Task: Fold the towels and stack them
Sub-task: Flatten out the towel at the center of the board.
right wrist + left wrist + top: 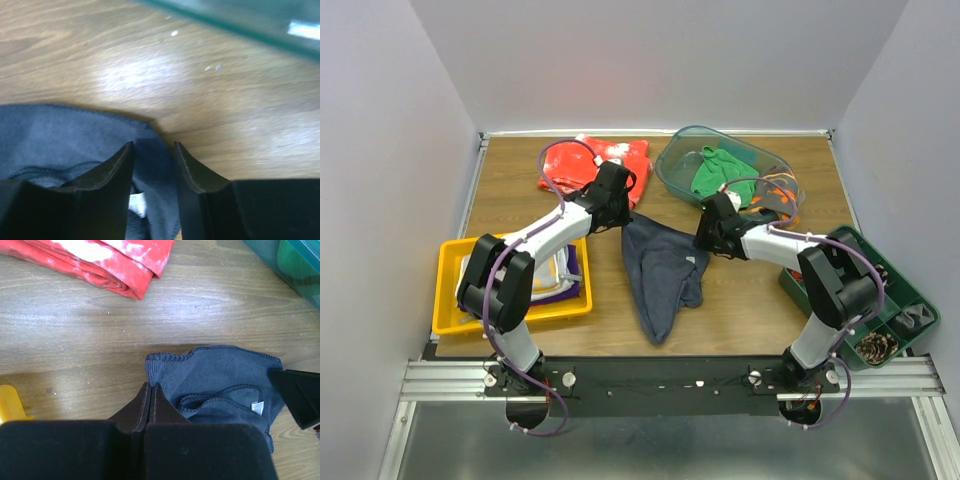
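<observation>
A dark navy towel (660, 275) lies crumpled in the middle of the table, its far edge stretched between my two grippers. My left gripper (626, 213) is shut on the towel's far left corner (160, 362), with its tips (151, 385) meeting at the hem. My right gripper (706, 238) is open, its fingers (152, 145) straddling the far right corner of the towel (60, 135), near the white label. A green towel (716, 172) and a dark grey towel with orange markings (778, 195) lie in a clear bin (672, 160). Purple and white folded towels (568, 278) sit in a yellow tray (455, 300).
A red white-speckled cloth (612, 158) lies at the back, behind my left gripper, and shows in the left wrist view (115, 262). A dark green compartment tray (905, 300) with small items stands at the right edge. The bin's rim (240, 22) is just beyond my right gripper.
</observation>
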Robot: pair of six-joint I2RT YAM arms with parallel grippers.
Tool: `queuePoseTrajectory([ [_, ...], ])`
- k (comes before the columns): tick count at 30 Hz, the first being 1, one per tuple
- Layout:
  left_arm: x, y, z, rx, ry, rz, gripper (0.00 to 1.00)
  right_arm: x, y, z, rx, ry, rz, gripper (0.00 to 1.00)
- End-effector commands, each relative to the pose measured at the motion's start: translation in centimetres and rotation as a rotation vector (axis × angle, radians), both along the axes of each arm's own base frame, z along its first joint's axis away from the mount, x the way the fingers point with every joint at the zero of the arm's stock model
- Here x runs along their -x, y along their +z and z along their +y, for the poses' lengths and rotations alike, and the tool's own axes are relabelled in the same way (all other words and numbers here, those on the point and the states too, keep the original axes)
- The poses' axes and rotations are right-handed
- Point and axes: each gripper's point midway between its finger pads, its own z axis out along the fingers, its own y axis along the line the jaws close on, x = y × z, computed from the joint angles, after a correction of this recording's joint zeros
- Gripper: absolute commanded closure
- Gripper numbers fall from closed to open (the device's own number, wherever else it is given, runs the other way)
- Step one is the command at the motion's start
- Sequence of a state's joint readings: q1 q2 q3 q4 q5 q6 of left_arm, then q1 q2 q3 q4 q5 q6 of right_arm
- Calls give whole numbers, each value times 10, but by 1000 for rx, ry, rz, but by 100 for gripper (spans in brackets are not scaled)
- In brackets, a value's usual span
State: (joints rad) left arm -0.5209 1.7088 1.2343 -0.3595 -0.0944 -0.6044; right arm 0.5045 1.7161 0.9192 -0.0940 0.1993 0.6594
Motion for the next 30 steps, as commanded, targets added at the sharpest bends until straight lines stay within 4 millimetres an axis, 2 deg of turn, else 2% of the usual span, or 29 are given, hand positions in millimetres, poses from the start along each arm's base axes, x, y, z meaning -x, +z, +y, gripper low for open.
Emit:
queuePoseTrajectory([
  [1, 6, 10, 1, 16, -25, -22, 100, 16, -19, 3, 59, -6, 24, 59],
  [4, 11, 14, 0, 16, -40, -27, 100, 17, -20, -7, 115, -28, 38, 76],
  [5, 11, 17, 1, 13, -42, -35, 100, 18, -16, -10, 123, -32, 34, 87],
  [7, 16, 30, 5, 3, -48, -65, 100, 10, 16, -14, 131, -51, -37, 99],
  [8, 16, 38, 9, -18, -50, -89, 100, 6, 30, -16, 131, -54, -65, 99],
  [9, 18, 55, 13, -15, -49, -126, 100, 0, 65, -17, 118, -63, -132, 99],
  [11, 22, 73, 20, -42, -72, -173, 100, -5, 103, -19, 118, -56, -207, 99],
  [12, 27, 92, 23, -32, -79, -215, 100, -5, 124, -24, 125, -62, -247, 99],
  [13, 30, 104, 25, -36, -95, -239, 100, -9, 168, -26, 103, -55, -337, 99],
  [14, 33, 115, 26, -36, -110, -267, 100, -8, 190, -27, 93, -50, -382, 99],
  [15, 39, 136, 30, -32, -132, -326, 100, -7, 211, -29, 82, -47, -423, 99],
  [16, 42, 149, 30, -24, -144, -357, 100, -3, 251, -32, 55, -43, -506, 99],
  [17, 46, 161, 31, -14, -156, -387, 100, -1, 271, -33, 38, -34, -544, 99],
  [19, 57, 201, 33, 14, -196, -484, 100, 8, 303, -34, 17, -2, -601, 99],
  [20, 63, 214, 33, 26, -220, -514, 100, 14, 338, -36, -14, 1, -667, 99],
  [22, 78, 256, 31, 69, -277, -612, 100, 25, 365, -34, -38, 63, -717, 99],
  [23, 82, 270, 32, 82, -286, -646, 100, 33, 389, -36, -70, 67, -769, 99],
  [25, 99, 307, 29, 137, -343, -722, 100, 44, 411, -37, -85, 100, -810, 99],
  [26, 105, 317, 28, 154, -365, -742, 100, 49, 421, -39, -95, 107, -829, 99],
  [27, 113, 330, 28, 170, -380, -770, 100, 58, 442, -44, -117, 105, -873, 99],
  [28, 119, 350, 30, 190, -385, -811, 100, 64, 451, -44, -127, 124, -891, 99],
  [30, 135, 366, 28, 215, -442, -825, 100, 82, 480, -51, -161, 137, -953, 99],
])
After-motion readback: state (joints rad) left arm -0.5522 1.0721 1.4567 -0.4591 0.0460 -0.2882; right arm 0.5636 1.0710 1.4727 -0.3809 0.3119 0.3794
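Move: The towel's free corner already sits between the right hand's open fingers, about 1 cm below their midpoint. The green bin's middle is some 15 cm ahead of that hand and 5 cm right. The left hand already holds another corner; from it the free corner lies about 7 cm back, 15 cm right and 7 cm lower, and the red cloth 8 cm ahead, 7 cm left, 7 cm lower. Right fingers pinch the free corner, then both hands, tilting up, raise the towel: right 44 cm, left 33. ##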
